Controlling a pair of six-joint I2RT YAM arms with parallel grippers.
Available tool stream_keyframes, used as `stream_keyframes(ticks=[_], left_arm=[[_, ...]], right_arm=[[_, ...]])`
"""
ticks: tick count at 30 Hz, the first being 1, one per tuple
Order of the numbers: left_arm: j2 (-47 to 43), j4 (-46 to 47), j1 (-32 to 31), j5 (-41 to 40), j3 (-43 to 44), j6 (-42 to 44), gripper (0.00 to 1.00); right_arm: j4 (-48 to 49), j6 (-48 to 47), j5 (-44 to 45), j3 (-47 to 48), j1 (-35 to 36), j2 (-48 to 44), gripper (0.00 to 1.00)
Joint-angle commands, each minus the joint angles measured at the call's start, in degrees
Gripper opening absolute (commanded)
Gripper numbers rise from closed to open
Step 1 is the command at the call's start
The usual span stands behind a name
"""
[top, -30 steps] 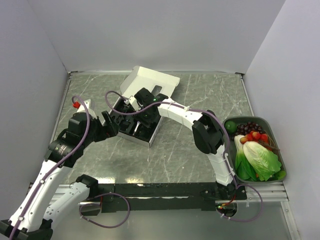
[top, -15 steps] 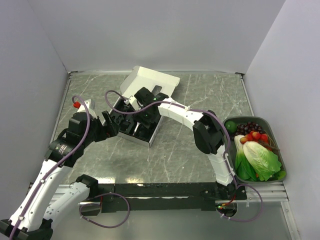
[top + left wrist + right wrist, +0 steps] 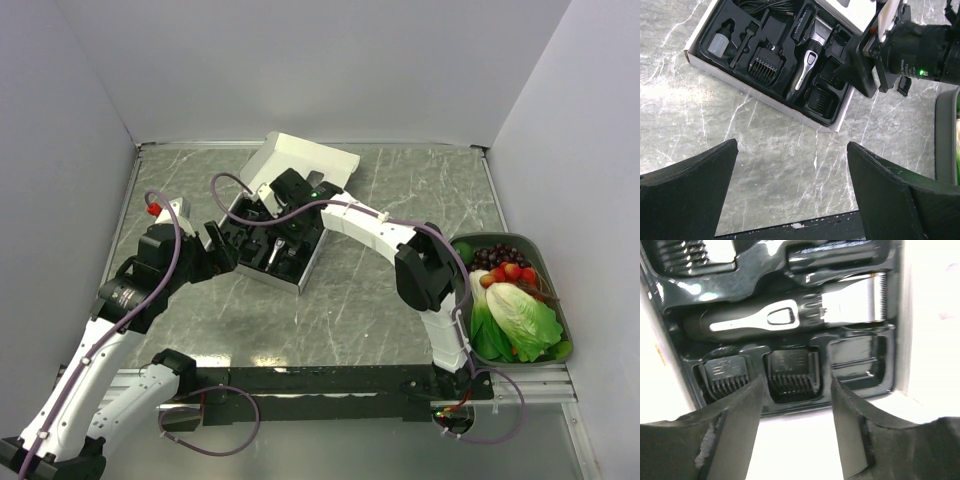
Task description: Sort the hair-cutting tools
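The slim black hair clipper (image 3: pixel 790 315) with its silver blade end lies in the black tray of the white box (image 3: pixel 308 268). Black comb attachments (image 3: pixel 790 375) sit in pockets beside it, with another (image 3: pixel 765 67) on its other side. The pocket (image 3: pixel 857 355) by the blade end holds nothing. My right gripper (image 3: pixel 796 385) hovers open over the comb pockets near the box's edge, with nothing between its fingers; in the top view this gripper (image 3: pixel 292 212) hangs over the tray's far right part. My left gripper (image 3: pixel 792 147) stands wide open over bare table, near the box's left side (image 3: pixel 213 245).
The box's white lid (image 3: pixel 300 160) is folded back toward the rear wall. A small clear bottle (image 3: pixel 720 42) and a thin brush (image 3: pixel 742 42) also lie in the tray. A green tray (image 3: pixel 555 290) of vegetables and fruit stands at the right edge. Walls close the table's sides.
My right gripper has risen a little, straight up, still open. The left arm has not moved.
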Motion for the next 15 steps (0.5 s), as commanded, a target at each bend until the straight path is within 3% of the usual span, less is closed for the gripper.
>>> stream_keyframes(ticks=[1, 3, 5, 15], left_arm=[[-0.1, 1.9, 0.0, 0.8, 0.7, -0.4, 0.96], [-0.1, 1.7, -0.1, 0.7, 0.7, -0.4, 0.97], [-0.2, 1.6, 0.0, 0.5, 0.8, -0.3, 0.96], [-0.2, 1.4, 0.0, 0.5, 0.6, -0.3, 0.96]], right_arm=[[2.6, 1.8, 2.7, 1.4, 0.4, -3.7, 0.49], [2.1, 2.2, 3.8, 1.8, 0.2, -3.2, 0.32], [2.0, 2.6, 3.6, 1.8, 0.2, -2.3, 0.26], [2.9, 3.3, 3.1, -1.5, 0.2, -1.0, 0.17]])
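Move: My right hand, empty and partly open, hovers over the comb row of the open box: the middle comb lies some 4 cm below it, about 1 cm back and 1 cm left. At about that depth, the nearer comb is roughly 5 cm back and 3 cm left, the empty comb slot 3 cm ahead and 1 cm right, and the clipper 1 cm ahead and 5 cm left. From my left hand, the middle comb lies about 12 cm ahead, 17 cm right and 17 cm below. I close my right fingers most of the way, bringing their tips together above the middle comb. The hand otherwise stays nearly in place: it eases forward by barely 1 cm early on, then holds, with the fingers still angled down towards the left and front, a few centimetres clear of the comb. ##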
